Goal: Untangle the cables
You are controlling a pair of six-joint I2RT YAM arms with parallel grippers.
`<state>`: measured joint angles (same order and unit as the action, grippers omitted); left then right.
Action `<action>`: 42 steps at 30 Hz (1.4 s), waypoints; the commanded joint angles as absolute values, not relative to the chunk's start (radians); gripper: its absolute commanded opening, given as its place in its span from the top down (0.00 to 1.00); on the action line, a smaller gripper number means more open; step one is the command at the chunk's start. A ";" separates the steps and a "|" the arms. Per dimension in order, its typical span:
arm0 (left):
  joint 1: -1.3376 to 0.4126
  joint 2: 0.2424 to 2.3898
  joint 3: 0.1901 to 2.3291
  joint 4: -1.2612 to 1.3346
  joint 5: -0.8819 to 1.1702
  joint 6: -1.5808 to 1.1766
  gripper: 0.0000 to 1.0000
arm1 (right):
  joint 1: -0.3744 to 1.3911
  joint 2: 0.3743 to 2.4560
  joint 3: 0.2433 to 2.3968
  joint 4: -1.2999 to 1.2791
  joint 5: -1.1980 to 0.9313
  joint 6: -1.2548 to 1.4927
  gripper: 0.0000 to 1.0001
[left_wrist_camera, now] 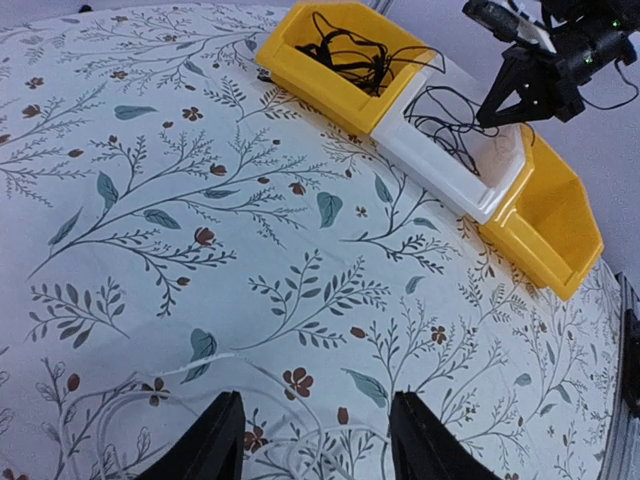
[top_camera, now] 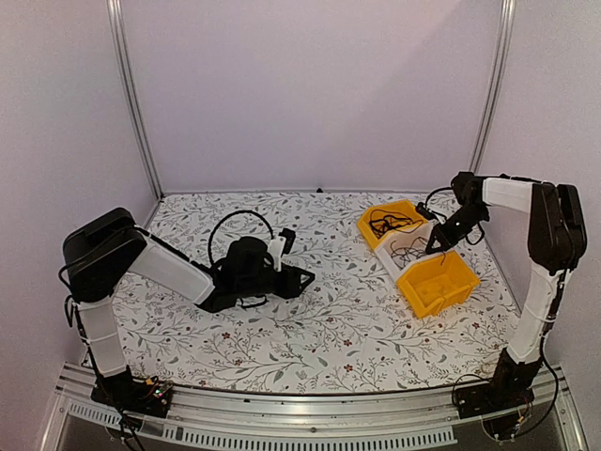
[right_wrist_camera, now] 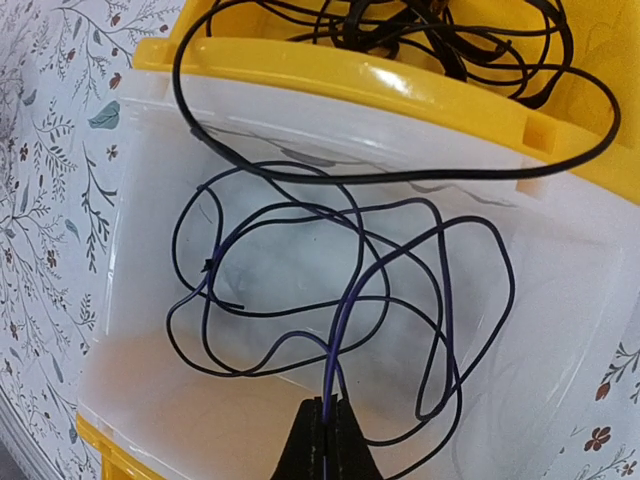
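My right gripper (right_wrist_camera: pixel 327 425) is shut on a thin dark cable (right_wrist_camera: pixel 350 270) whose loops lie in the clear white bin (right_wrist_camera: pixel 150 380). In the top view this gripper (top_camera: pixel 434 249) hangs over that bin (top_camera: pixel 399 258). A thicker black cable (right_wrist_camera: pixel 400 177) drapes from the far yellow bin (right_wrist_camera: pixel 330 70) over the shared rim. More black cables (left_wrist_camera: pixel 350 50) are piled in that yellow bin. My left gripper (left_wrist_camera: pixel 315 445) is open low over the flowered cloth, and a thin white cable (left_wrist_camera: pixel 310 415) curls on the cloth between its fingers (left_wrist_camera: pixel 215 440), untouched.
Three bins stand in a row at the right rear: yellow (top_camera: pixel 385 221), white, then a near yellow bin (top_camera: pixel 439 285) with nothing visible in it. The flowered tablecloth (top_camera: pixel 357 319) covers the table. Metal posts (top_camera: pixel 131 103) rise at the back corners.
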<state>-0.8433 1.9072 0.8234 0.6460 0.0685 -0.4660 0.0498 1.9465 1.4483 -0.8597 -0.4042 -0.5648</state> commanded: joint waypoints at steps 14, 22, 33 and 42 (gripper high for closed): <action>-0.832 1.941 0.801 0.711 0.102 -0.517 0.50 | 0.141 2.074 1.600 -0.878 -0.496 -0.504 1.00; -0.832 1.943 0.797 0.712 0.108 -0.529 0.50 | 0.166 2.146 1.657 -0.876 -0.517 -0.456 1.00; -0.832 1.930 0.807 0.699 0.107 -0.521 0.51 | 0.165 2.070 1.606 -0.880 -0.444 -0.459 0.69; -0.827 1.822 0.813 0.589 0.070 -0.435 0.50 | 0.165 1.816 1.500 -0.937 -0.361 -0.455 0.49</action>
<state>-0.8398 1.9083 0.8062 0.6441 0.0925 -0.4969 0.1680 1.9411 1.5398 -0.9054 -0.4126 -0.4561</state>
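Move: The pinched thin blue-black cable belongs in the white bin, where its loose coil is centred about 6 cm left of the right hand, 2 cm ahead and roughly 4 cm below it. The back yellow bin with the black cables lies some 11 cm ahead and 13 cm left; the front yellow bin, 7 cm back and 2 cm right. From the left hand, the coil is about 29 cm right and 9 cm ahead. The cable, already pinched in the shut right fingers, is lifted slightly and carried left about 6.5 cm and a little forward over the white bin, then lowered to about 2 cm below its starting height. There the fingers open to about half and let go, and the hand rises some 5 cm, easing back. ##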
